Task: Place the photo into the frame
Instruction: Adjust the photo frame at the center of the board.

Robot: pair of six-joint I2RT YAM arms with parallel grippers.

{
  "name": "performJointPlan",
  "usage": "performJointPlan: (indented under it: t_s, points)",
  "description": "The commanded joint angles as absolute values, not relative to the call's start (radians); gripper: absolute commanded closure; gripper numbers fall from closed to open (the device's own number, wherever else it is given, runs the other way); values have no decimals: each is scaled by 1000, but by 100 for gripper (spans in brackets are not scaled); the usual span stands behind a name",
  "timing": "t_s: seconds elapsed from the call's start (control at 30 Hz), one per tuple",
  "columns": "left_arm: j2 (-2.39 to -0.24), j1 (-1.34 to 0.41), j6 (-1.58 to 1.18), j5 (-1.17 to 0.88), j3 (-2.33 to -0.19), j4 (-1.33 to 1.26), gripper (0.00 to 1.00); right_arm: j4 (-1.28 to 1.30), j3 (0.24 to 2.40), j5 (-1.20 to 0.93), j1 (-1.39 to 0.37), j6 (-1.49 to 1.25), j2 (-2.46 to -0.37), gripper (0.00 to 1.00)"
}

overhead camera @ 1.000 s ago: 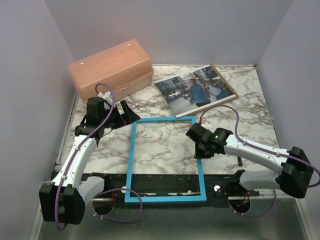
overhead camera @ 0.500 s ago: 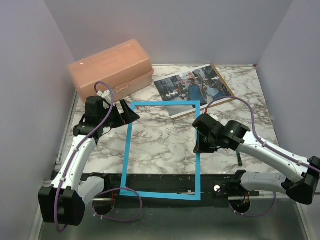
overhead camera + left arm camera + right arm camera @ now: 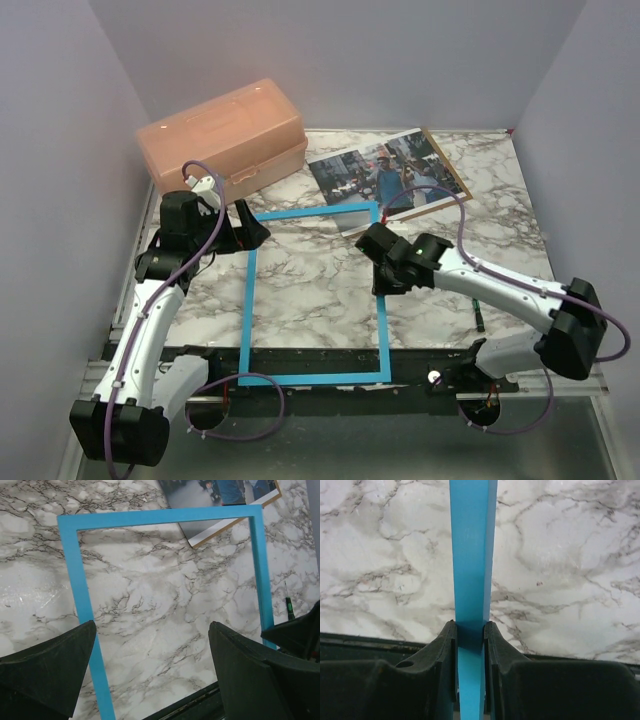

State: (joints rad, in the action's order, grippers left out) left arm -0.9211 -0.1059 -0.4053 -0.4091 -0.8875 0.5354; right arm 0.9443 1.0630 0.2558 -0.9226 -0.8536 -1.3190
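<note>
The frame [image 3: 245,300], bright blue face up, spans the middle of the marble table. My right gripper [image 3: 383,287] is shut on its right rail; in the right wrist view the rail [image 3: 470,555] runs straight out between the fingers of the gripper [image 3: 469,625]. The frame's far rail [image 3: 160,517] crosses the near corner of the photo [image 3: 385,172], which lies picture side up at the back right on a brown board [image 3: 456,172]. My left gripper [image 3: 255,228] hangs open above the frame's far left corner, holding nothing [image 3: 152,625].
A peach plastic box [image 3: 225,135] stands at the back left. A small green screwdriver [image 3: 478,320] lies to the right of the frame, also visible in the left wrist view [image 3: 289,605]. The frame's near rail lies over the black base rail [image 3: 450,358].
My right gripper has carried the frame to the left and towards the back, so its far rail now reaches the photo's corner. The left gripper shifted slightly left.
</note>
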Motion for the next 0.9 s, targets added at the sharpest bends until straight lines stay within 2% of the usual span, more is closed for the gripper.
performJointPlan:
  t_s: [0.0, 0.2, 0.4, 0.43, 0.47, 0.5, 0.63, 0.7, 0.87]
  points:
    - [-909, -100, -377, -416, -876, 551, 3, 781, 1075, 353, -921, -780, -1438, 99]
    - [-927, -101, -383, -460, -868, 526, 3, 701, 1073, 344, -910, -790, -1554, 99]
    - [-943, -101, -386, -469, -860, 526, 3, 621, 1005, 320, -900, -847, -1582, 94]
    - [-943, -101, -388, -473, -855, 525, 3, 618, 994, 323, -899, -859, -1586, 85]
    - [-945, -102, -388, -476, -852, 523, 3, 612, 980, 321, -898, -865, -1588, 83]
    - [-948, -104, -388, -478, -851, 523, 3, 608, 967, 321, -897, -867, -1589, 74]
    - [-970, -113, -397, -479, -851, 528, 1, 589, 916, 302, -898, -879, -1566, 50]
    - [-989, -121, -409, -476, -850, 531, 2, 566, 883, 280, -897, -885, -1536, 43]
    - [-1060, -169, -444, -471, -862, 547, 1, 531, 809, 230, -893, -902, -1463, 16]
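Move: The right hand still grips the right side of the frame, whose middle lies some 13 cm to its left, 2 cm back and slightly lower. That side's spot on the marble board is about 3 cm ahead, 3 cm left and 10 cm below; the photo's middle lies roughly 26 cm ahead, 4 cm right and 10 cm below. From the left hand, the spot is some 7 cm back, 24 cm right and 20 cm below. Right hand lowers the frame about 6 cm, forward-left to the board, then opens, sinking back; left dips 3 cm. ##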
